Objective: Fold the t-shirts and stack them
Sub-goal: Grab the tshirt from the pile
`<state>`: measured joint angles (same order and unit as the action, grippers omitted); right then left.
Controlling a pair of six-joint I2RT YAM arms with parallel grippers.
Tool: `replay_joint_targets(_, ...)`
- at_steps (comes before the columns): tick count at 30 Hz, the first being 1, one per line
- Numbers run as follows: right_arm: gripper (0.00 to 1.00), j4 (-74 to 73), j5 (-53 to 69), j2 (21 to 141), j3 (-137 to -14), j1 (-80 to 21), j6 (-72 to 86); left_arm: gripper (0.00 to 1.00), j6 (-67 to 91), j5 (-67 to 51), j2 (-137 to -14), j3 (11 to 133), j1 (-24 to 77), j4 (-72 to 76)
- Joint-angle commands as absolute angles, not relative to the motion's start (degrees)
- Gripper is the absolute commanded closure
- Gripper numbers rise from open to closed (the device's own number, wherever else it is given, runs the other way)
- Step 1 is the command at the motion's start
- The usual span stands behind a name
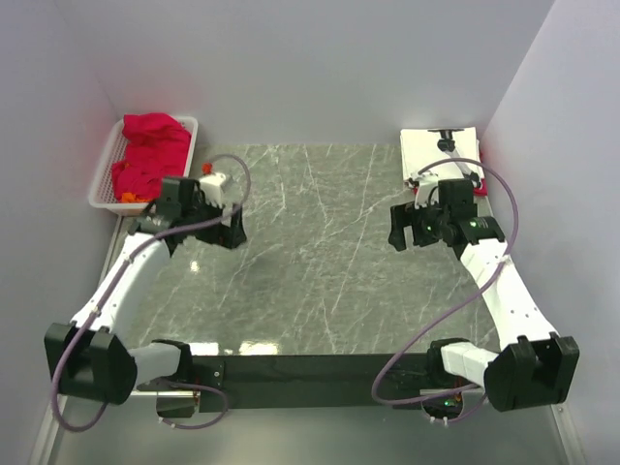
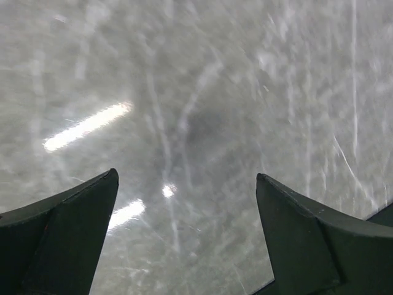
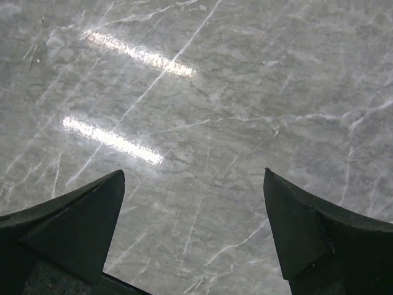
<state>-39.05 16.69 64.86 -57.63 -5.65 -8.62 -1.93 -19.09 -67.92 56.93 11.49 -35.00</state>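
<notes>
A crumpled crimson-red t-shirt (image 1: pixel 150 153) fills the white lattice basket (image 1: pixel 105 174) at the back left, with a bit of orange fabric (image 1: pixel 130 200) showing at its near edge. A folded white t-shirt with a black print (image 1: pixel 438 153) lies at the back right, a sliver of red (image 1: pixel 480 186) under its near right corner. My left gripper (image 1: pixel 219 233) hovers over the marble just right of the basket, open and empty. My right gripper (image 1: pixel 409 235) hangs just in front of the white t-shirt, open and empty. Both wrist views show wide-apart fingers (image 2: pixel 67 227) (image 3: pixel 307 227) over bare marble.
The grey marble table top (image 1: pixel 320 252) lies between the two arms. White walls close in the left, back and right sides. A black bar (image 1: pixel 310 368) with the arm bases runs along the near edge.
</notes>
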Motion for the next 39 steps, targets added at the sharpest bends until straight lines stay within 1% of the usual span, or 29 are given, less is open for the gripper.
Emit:
replay_joint_targets(1, 0.0, -40.7, 18.3, 67.5, -61.6, -5.7, -9.2, 0.01, -2.3, -20.6, -72.1, 66.1, 4.9, -32.6)
replay_joint_targets(4, 0.0, -41.3, 18.1, 69.6, -62.3, -5.7, -9.8, 0.01, -3.7, -24.9, -80.0, 76.5, -2.4, -33.7)
replay_joint_targets(5, 0.0, -41.6, 18.7, 70.0, -62.5, -5.7, -10.0, 0.01, -3.9, -24.6, -82.0, 79.1, -3.7, -33.1)
replay_joint_targets(6, 0.0, -42.1, 19.4, 71.2, -62.6, -5.7, -10.4, 0.01, -3.9, -24.4, -85.7, 84.1, -6.2, -32.9)
replay_joint_targets(8, 0.0, -42.6, 19.8, 72.3, -63.4, -5.8, -10.6, 0.01, -3.1, -24.7, -89.5, 89.2, -8.8, -30.9)
replay_joint_targets(9, 0.0, -42.8, 19.6, 73.3, -63.5, -5.8, -10.7, 0.01, -2.0, -24.7, -93.7, 94.1, -11.1, -30.2)
replay_joint_targets(13, 0.0, -43.2, 19.9, 75.7, -64.1, -5.8, -11.0, 0.02, 2.3, -22.9, -106.1, 107.5, -15.6, -28.3)
replay_joint_targets(14, 0.0, -43.2, 20.0, 76.2, -64.1, -5.7, -11.1, 0.02, 2.9, -22.9, -111.3, 113.2, -16.2, -28.5)
replay_joint_targets(18, 0.0, -43.2, 19.3, 77.3, -63.6, -5.7, -11.1, 0.04, 3.0, -20.1, -123.0, 125.0, -17.3, -28.3)
replay_joint_targets(20, 0.0, -42.9, 18.9, 78.0, -63.5, -5.8, -11.1, 0.04, 4.0, -19.3, -127.2, 126.8, -17.7, -24.0)
replay_joint_targets(25, 0.0, -43.6, 18.8, 80.4, -64.3, -5.7, -11.3, 0.05, 6.1, -19.9, -132.6, 125.5, -17.7, -14.2)
replay_joint_targets(29, 0.0, -43.9, 18.1, 82.2, -64.5, -5.8, -11.3, 0.07, 7.7, -19.6, -140.6, 130.5, -17.8, -14.0)
replay_joint_targets(32, 0.0, -43.9, 17.7, 83.1, -64.7, -5.7, -11.3, 0.06, 8.2, -18.5, -144.6, 133.3, -17.6, -14.7)
replay_joint_targets(39, 0.0, -44.1, 16.8, 85.1, -65.1, -5.7, -11.3, 0.05, 8.0, -18.3, -148.1, 133.2, -17.7, -12.4)
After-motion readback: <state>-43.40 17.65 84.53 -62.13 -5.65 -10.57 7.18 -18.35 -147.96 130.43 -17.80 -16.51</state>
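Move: The red t-shirt lies heaped in the white basket, about 36 cm ahead of the open left hand, 29 cm to its left and some 15 cm lower. The basket's middle is roughly 2 cm nearer and 2 cm farther left than the shirt's. An orange cloth sits about 9 cm left of the shirt and 10 cm nearer. From the right hand, the shirt is about 36 cm ahead, 70 cm left and 16 cm below. To the red t-shirt the left hand makes one fast arc, some 36 cm forward and 26 cm left, rising about 11 cm on the way and then sinking 21 cm into place just over the cloth, turning 35 degrees counter-clockwise with fingers kept wide open. Meanwhile the right hand sinks about 8 cm over bare table, its fingers tipping farther down. ##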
